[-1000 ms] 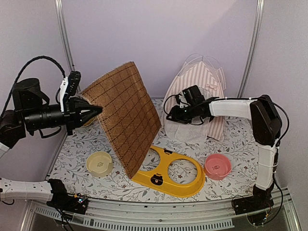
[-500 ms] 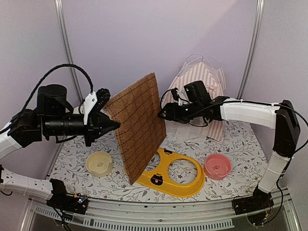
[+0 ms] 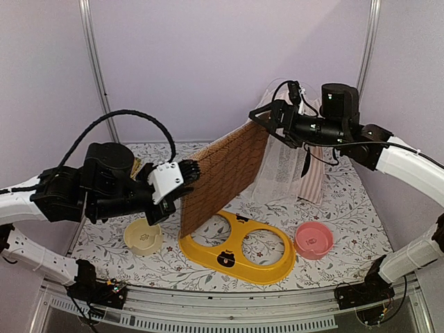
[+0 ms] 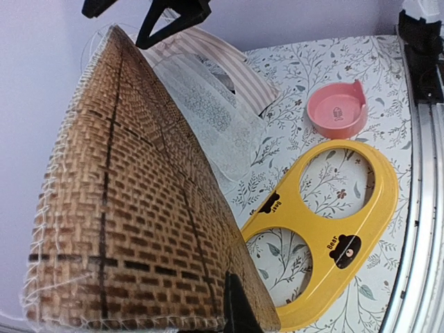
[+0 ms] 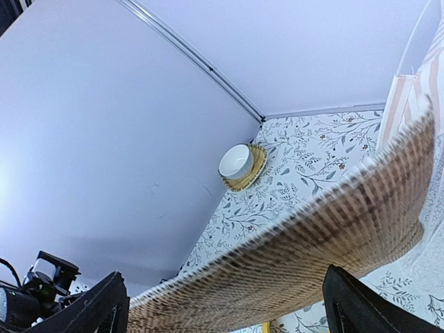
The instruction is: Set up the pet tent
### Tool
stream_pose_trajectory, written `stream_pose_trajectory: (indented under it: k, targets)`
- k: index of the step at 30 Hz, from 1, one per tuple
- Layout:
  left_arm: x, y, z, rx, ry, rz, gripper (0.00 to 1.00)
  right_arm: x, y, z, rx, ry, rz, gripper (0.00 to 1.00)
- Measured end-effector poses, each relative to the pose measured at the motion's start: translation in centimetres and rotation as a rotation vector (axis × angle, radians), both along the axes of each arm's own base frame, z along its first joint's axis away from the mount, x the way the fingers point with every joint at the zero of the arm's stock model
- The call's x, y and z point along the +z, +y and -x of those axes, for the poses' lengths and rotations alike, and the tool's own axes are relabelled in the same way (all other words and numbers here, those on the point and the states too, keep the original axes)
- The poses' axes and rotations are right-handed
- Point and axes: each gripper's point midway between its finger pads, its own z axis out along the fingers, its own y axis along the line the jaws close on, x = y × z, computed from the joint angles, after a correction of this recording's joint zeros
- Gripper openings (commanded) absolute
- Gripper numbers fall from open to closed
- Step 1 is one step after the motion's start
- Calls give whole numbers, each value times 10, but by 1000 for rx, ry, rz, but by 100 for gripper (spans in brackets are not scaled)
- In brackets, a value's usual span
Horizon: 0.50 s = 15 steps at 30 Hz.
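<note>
The pet tent (image 3: 295, 114), pink-and-white striped with a sheer lace curtain (image 3: 277, 173), stands at the back right against the wall. It also shows in the left wrist view (image 4: 215, 52) and at the right wrist view's edge (image 5: 416, 97). A brown quilted mat (image 3: 222, 173) is held tilted on edge in front of it. My left gripper (image 3: 189, 177) is shut on the mat's upper left edge, with one fingertip (image 4: 234, 309) showing against the weave. My right gripper (image 3: 267, 121) hangs open at the mat's top corner. Its fingers stand wide apart on either side of the mat's edge (image 5: 312, 229), holding nothing.
A yellow two-hole bowl stand (image 3: 239, 253) lies at the front centre, partly under the mat. A cream bowl (image 3: 143, 236) sits to its left and a pink bowl (image 3: 313, 239) to its right. A white bowl on a woven coaster (image 5: 239, 163) sits by the left wall.
My left arm has swung the mat rightwards and lower. My right gripper has left the tent's lace front, risen to the mat's top corner, and opened wide.
</note>
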Motion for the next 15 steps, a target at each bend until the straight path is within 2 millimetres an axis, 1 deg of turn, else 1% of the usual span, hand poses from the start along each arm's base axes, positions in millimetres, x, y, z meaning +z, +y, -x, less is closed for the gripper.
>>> stream_pose_trajectory:
  k: [3, 6, 8, 11, 13, 15]
  targets:
    - [-3, -6, 2, 4, -45, -37, 0, 12, -7, 7, -11, -1, -27, 99]
    - [-6, -13, 6, 5, -85, -65, 0, 11, -10, 10, -14, 22, -26, 99]
    - [-10, -18, 8, 11, -105, -85, 0, 3, -10, 10, -14, 47, -14, 99]
    - [-16, -25, 8, 25, -136, -117, 0, -20, -11, 13, -13, 103, 19, 99]
    - [-18, -27, 7, 34, -153, -130, 0, -36, -12, 15, -12, 144, 44, 99]
    - [-20, -27, 7, 45, -170, -145, 0, -47, -12, 17, -7, 174, 61, 99]
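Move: The free upper corner of the brown mat lies about 4 cm below the wide-open right hand. The pink striped tent stands some 16 cm ahead of this hand, 12 cm to its right and 20 cm below; the yellow bowl stand is about 12 cm back, 4 cm left, 36 cm below. From the left hand, which already grips the mat's near end, that corner is roughly 15 cm ahead, 17 cm right and 3 cm higher. Open right hand sinks about 5 cm over the mat's free corner; left carries its end rightward and down. ##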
